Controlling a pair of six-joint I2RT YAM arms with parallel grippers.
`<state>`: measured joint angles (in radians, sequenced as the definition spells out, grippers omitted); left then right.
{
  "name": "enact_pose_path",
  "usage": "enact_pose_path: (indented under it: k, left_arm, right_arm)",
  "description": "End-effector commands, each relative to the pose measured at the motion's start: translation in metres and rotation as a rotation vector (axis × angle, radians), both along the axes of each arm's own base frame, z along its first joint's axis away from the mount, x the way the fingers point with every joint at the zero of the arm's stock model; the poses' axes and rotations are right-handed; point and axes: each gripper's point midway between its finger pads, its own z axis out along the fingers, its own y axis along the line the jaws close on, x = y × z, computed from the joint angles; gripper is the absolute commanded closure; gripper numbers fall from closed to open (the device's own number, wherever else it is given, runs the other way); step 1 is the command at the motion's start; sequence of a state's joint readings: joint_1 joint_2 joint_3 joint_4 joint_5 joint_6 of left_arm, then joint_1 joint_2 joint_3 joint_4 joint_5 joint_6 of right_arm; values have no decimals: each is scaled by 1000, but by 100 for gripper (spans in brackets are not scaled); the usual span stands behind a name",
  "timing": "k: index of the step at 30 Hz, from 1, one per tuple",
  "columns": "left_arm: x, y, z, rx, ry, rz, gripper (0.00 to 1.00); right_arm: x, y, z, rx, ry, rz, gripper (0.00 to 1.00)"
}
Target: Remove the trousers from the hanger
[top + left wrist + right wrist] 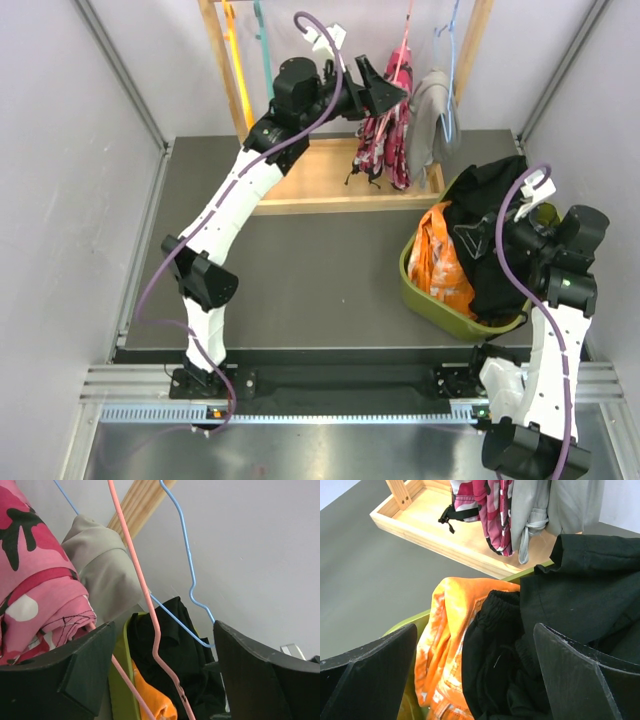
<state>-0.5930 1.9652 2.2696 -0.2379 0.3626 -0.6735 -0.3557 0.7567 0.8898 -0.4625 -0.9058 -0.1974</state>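
Note:
Pink-and-dark patterned trousers (385,140) (30,570) (490,505) hang on a pink hanger (403,40) (155,630). Beside them, grey trousers (432,120) (100,565) (540,505) hang on a blue hanger (452,40) (190,565). My left gripper (385,95) (164,625) is open high at the rail. The pink hanger's wire runs between its fingers without touching them, and the patterned cloth lies against the left finger. Orange trousers (437,262) (445,640) and black trousers (490,200) (560,605) lie in the green basket (430,305). My right gripper (480,240) (475,630) hovers open just above them, holding nothing.
A wooden rack with a tray base (310,190) (430,520) stands at the back of the dark mat. Bare orange (232,50) and teal (262,40) hangers hang at its left end. Grey walls close in both sides.

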Motion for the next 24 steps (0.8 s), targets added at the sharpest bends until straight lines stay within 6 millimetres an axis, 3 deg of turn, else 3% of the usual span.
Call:
enact_pose_path:
  k: [1, 3, 4, 6, 7, 9, 10, 13, 15, 22, 24]
  left_arm:
    - [10, -1, 26, -36, -101, 74, 18]
    - [17, -6, 21, -40, -105, 82, 21]
    - [17, -6, 30, -65, -127, 82, 23]
    - [24, -13, 25, -68, -131, 79, 33]
    - [24, -14, 34, -89, -149, 77, 39]
    - [28, -20, 30, -100, -150, 66, 73]
    - [29, -22, 34, -118, -157, 65, 98]
    - [29, -23, 42, -152, -185, 58, 100]
    - [25, -19, 62, -193, -244, 73, 100]
    - [5, 27, 139, -271, -457, 227, 100]
    - [2, 35, 149, -273, -494, 262, 100]
  right_arm:
    - [-2, 6, 5, 3, -25, 22, 0]
    - [-2, 6, 4, 6, -22, 23, 0]
    - [-3, 6, 4, 6, -23, 25, 0]
    - [-3, 7, 4, 9, -22, 29, 0]
    - [-3, 7, 4, 10, -19, 29, 0]
    - [-3, 7, 5, 8, -21, 27, 0]
    - [-3, 7, 5, 5, -21, 27, 0]
    - [-4, 7, 6, -1, -20, 25, 1]
    - [-5, 6, 8, -6, -23, 25, 0]
    - [-5, 8, 12, -5, -29, 32, 0]
    - [-6, 8, 14, -7, -35, 35, 0]
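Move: The near side of the pink hanger lies about 4 cm ahead of the left hand and 3 cm to its right, a centimetre below its height. The pink trousers hang some 13 cm ahead and 5 cm right, around 8 cm lower; the grey trousers hang roughly 9 cm farther right of them. The blue hanger's near wire is about 6 cm ahead and 13 cm right of the left hand. From the right hand the pink hanger is some 20 cm ahead, 16 cm left and 17 cm up. Forward and somewhat right the left hand eases about 5 cm, sinking a little on the way, into the near side of the pink hanger. Its wide-open fingers shut as they arrive and pinch the pink wire between the tips; the hand then stops there and rises slightly, with only a small turn of the wrist. ##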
